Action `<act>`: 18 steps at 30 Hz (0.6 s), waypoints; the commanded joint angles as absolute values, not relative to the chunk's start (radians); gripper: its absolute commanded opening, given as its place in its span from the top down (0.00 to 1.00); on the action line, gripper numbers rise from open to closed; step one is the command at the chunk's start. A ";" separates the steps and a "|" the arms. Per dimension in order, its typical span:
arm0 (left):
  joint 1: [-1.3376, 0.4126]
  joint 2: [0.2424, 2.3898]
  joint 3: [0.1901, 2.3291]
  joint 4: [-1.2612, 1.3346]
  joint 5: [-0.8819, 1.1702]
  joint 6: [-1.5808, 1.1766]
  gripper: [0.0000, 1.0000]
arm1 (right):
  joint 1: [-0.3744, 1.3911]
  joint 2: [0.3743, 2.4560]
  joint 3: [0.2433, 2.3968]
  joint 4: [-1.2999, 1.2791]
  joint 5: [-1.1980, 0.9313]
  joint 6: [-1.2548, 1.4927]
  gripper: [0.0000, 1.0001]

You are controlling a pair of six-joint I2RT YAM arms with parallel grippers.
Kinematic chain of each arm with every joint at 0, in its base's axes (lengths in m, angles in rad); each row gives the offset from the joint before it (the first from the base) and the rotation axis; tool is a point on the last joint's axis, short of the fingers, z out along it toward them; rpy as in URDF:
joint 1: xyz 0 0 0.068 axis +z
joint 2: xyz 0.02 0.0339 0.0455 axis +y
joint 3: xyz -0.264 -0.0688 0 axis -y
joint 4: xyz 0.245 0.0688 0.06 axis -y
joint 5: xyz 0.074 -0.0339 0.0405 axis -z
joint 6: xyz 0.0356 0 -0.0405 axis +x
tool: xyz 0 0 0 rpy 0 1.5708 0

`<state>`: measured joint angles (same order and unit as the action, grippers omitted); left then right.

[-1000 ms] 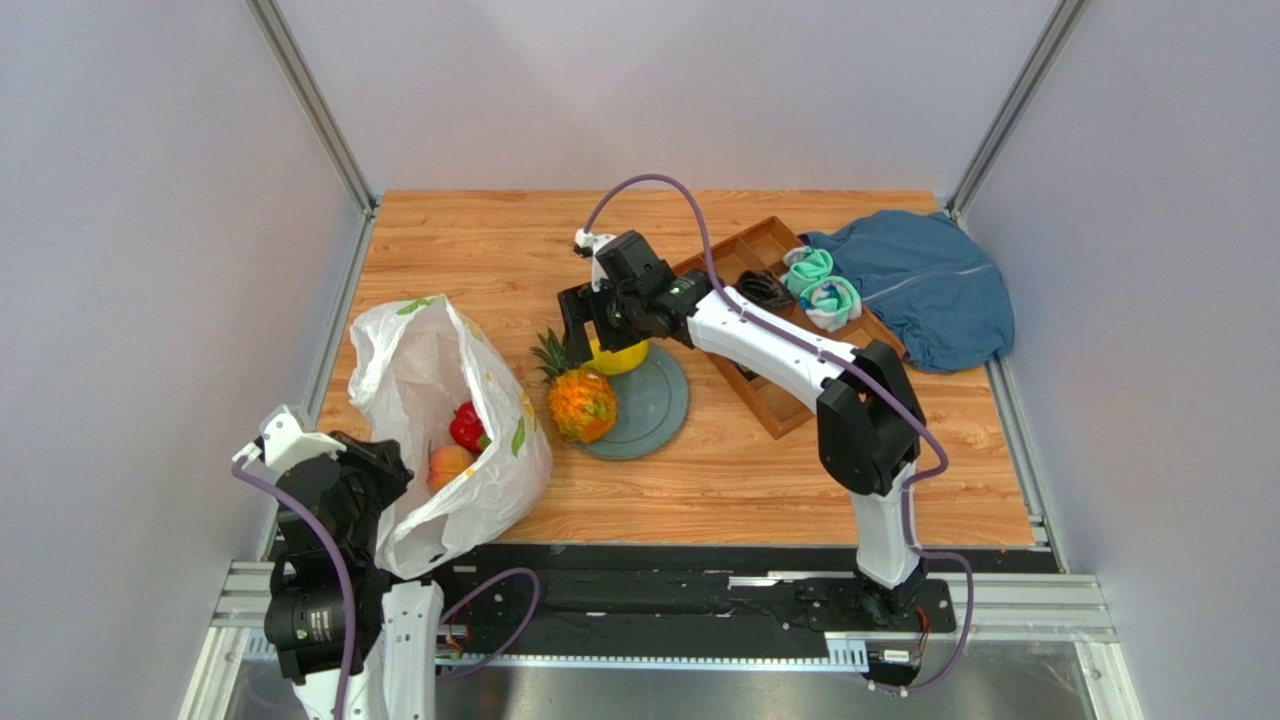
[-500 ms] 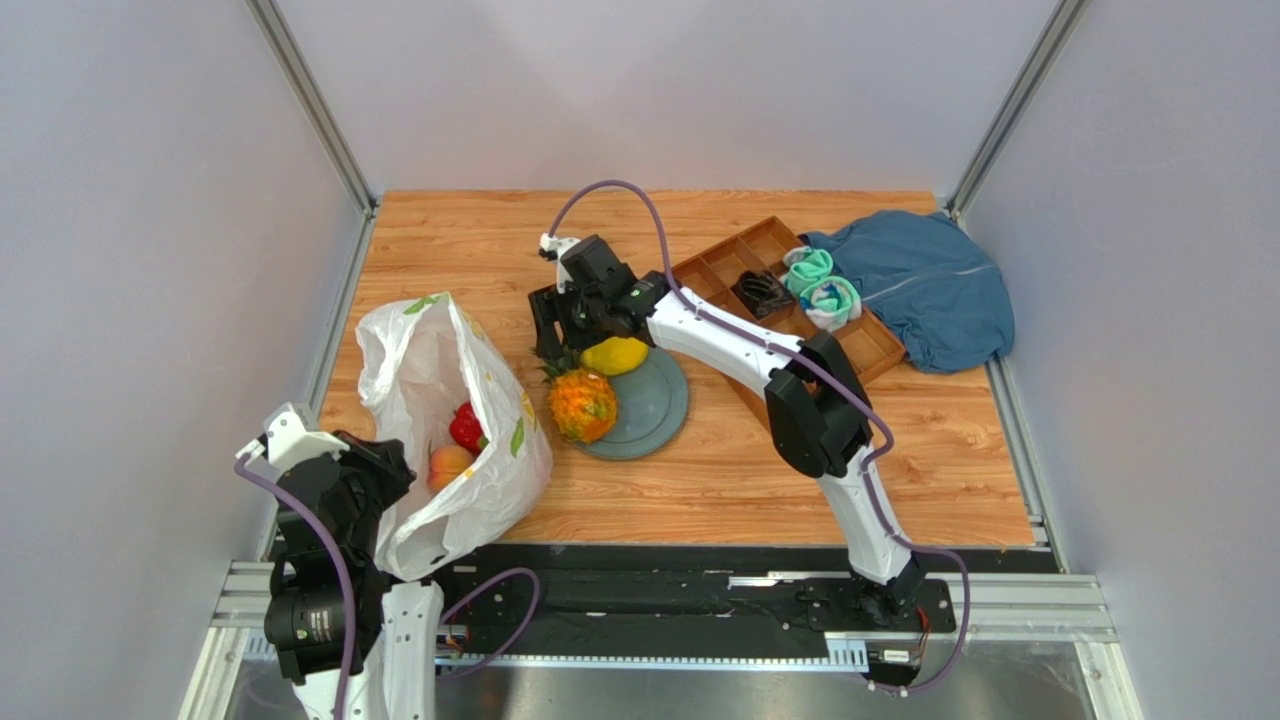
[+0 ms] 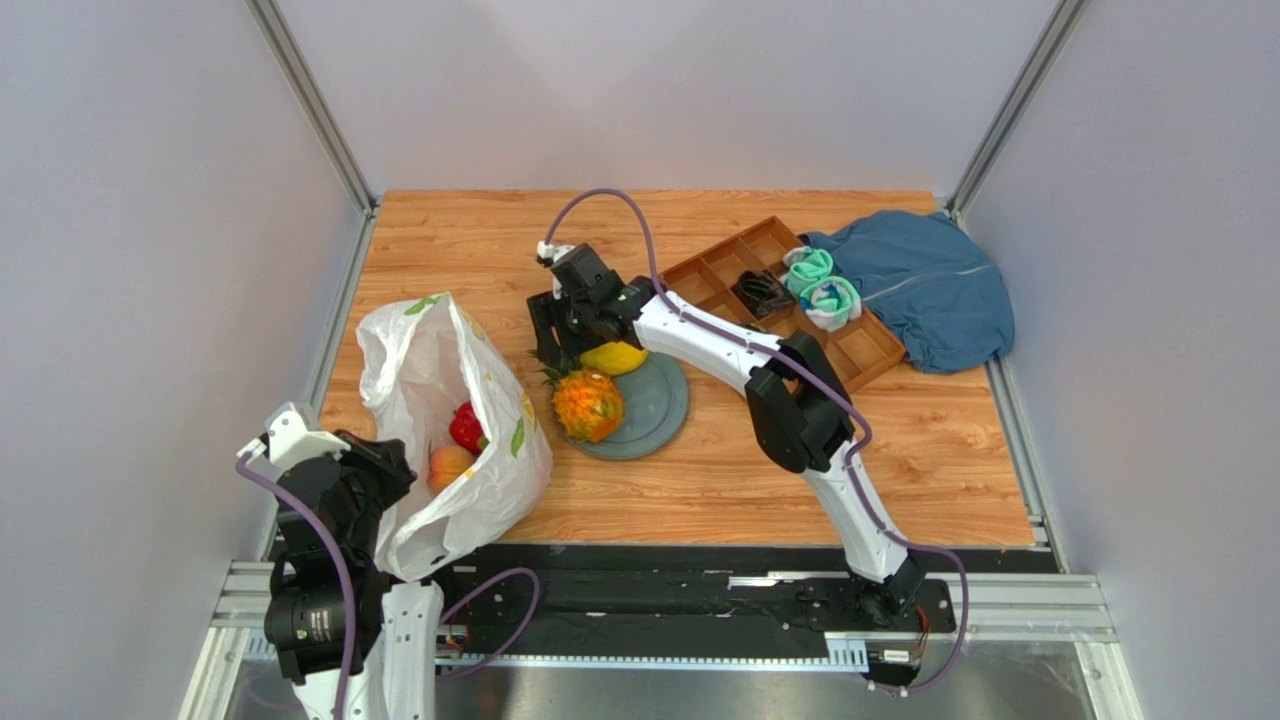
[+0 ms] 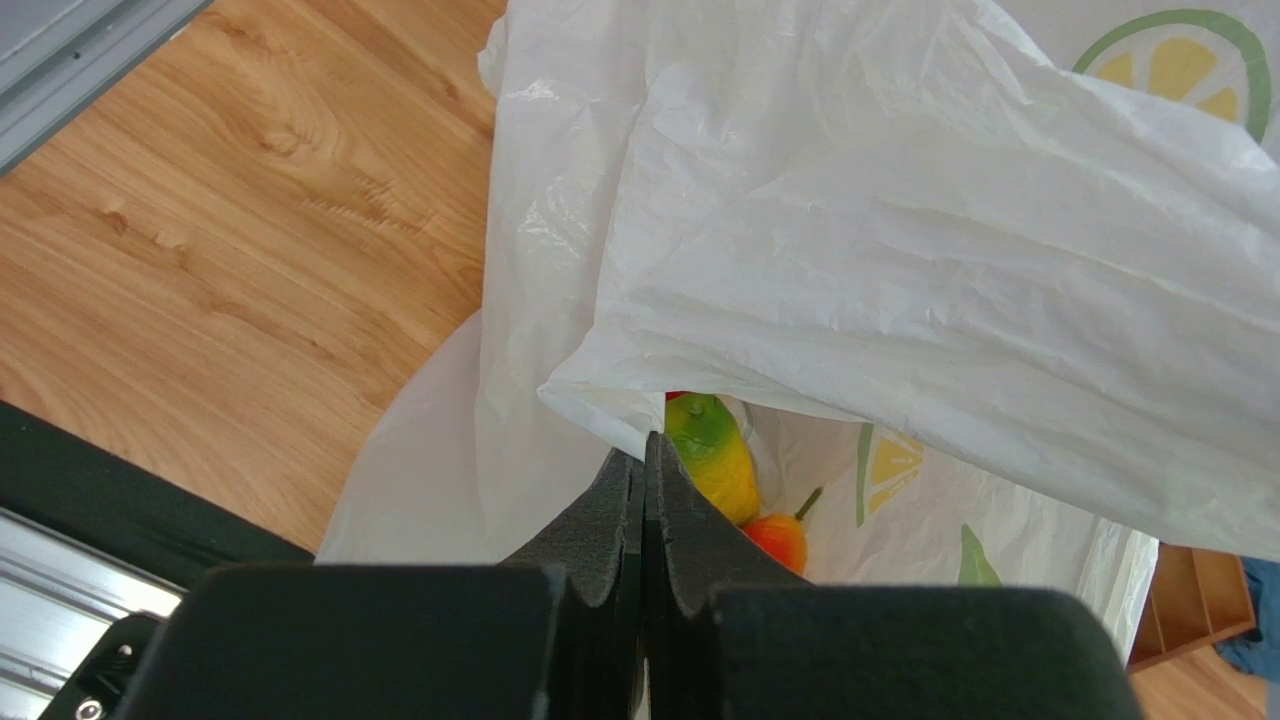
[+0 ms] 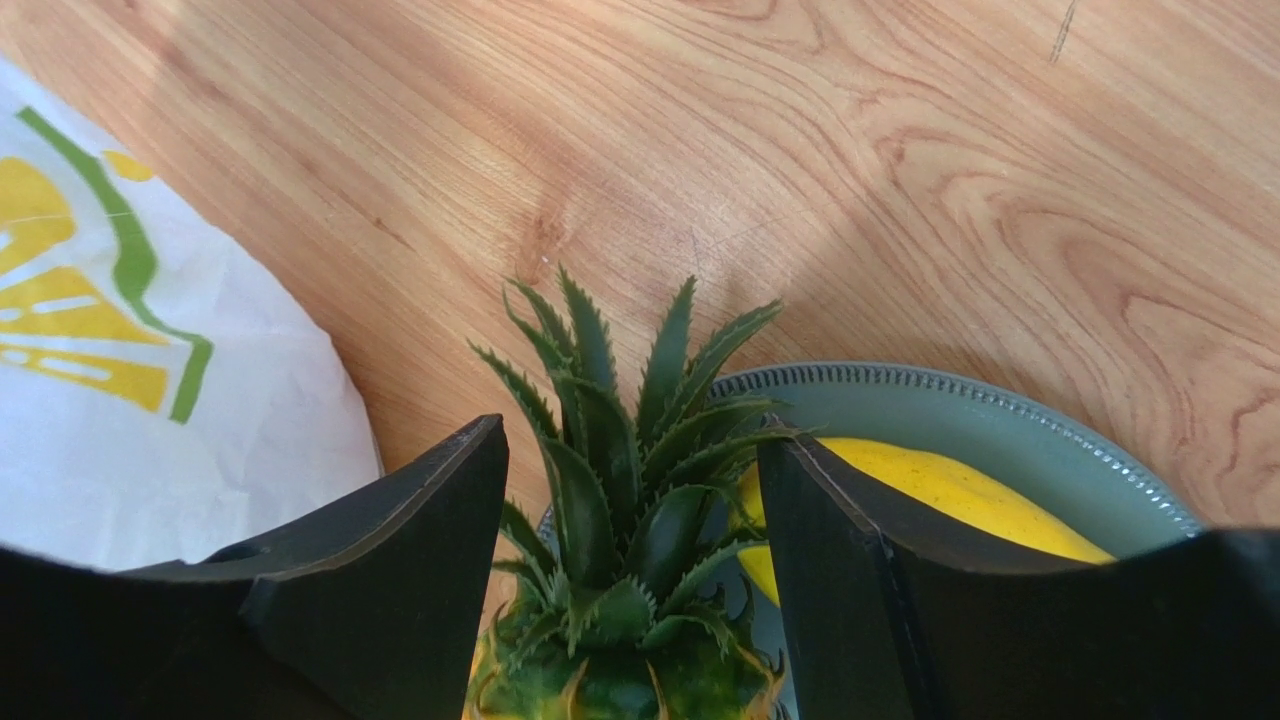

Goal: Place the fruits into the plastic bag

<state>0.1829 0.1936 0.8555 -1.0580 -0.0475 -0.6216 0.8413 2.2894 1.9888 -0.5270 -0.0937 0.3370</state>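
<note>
The white plastic bag (image 3: 436, 413) lies at the left, its mouth facing my left gripper (image 3: 376, 477). That gripper is shut on the bag's near edge, seen in the left wrist view (image 4: 646, 444). Inside the bag (image 4: 932, 270) lie a green-yellow mango (image 4: 709, 453), an orange-red fruit (image 4: 778, 540), a red fruit (image 3: 467, 428) and a peach (image 3: 448, 467). The orange pineapple (image 3: 585, 405) and a yellow fruit (image 3: 616, 357) lie on a grey-green plate (image 3: 669, 408). My right gripper (image 3: 559, 333) is open, one finger on each side of the pineapple's green crown (image 5: 631, 495), not touching it. The yellow fruit (image 5: 962, 495) is right of it.
A wooden compartment tray (image 3: 781, 393) stands at the back right, holding rolled teal socks (image 3: 819, 285) and a coiled black cable (image 3: 762, 288). A blue cloth (image 3: 924, 285) lies beside it. Grey walls close in the left, right and back edges.
My right gripper has moved left from above the yellow fruit to the pineapple's crown, still open. The left gripper and the bag have not moved.
</note>
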 commanded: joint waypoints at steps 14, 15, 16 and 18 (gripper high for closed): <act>0.181 0.196 0.853 -1.026 -0.028 -0.600 1.00 | 0.851 2.281 2.014 -0.470 -0.178 0.394 0.76; 0.183 0.196 0.853 -1.026 -0.028 -0.598 1.00 | 0.851 2.269 2.007 -0.465 -0.184 0.403 0.81; 0.181 0.196 0.853 -1.026 -0.028 -0.598 1.00 | 0.851 2.263 2.003 -0.462 -0.190 0.411 0.83; 0.183 0.193 0.853 -1.026 -0.028 -0.598 1.00 | 0.853 2.250 1.997 -0.453 -0.210 0.431 0.89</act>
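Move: The right hand's open fingers already straddle the leafy crown of the pineapple, whose middle lies some 6 cm back, 4 cm to the right and 1 cm lower. The yellow fruit is about 8 cm to the right, level fore and aft; the plate's middle is roughly 11 cm right, 7 cm back, both 2 to 4 cm below. The bag stands about 16 cm to the left, 10 cm back. From the left hand the pineapple lies some 16 cm ahead, 21 cm right and 15 cm below. The right hand settles only about 1 cm farther down around the pineapple's crown, then closes its fingers from two-thirds open to nearly shut, pinching the leaves between the pads, while the fingertips drift about 1 cm left and 1 cm back with a slight tilt of some 5 degrees. The left hand stays put, its shut fingers still holding the bag's rim so that the mouth stays open. ##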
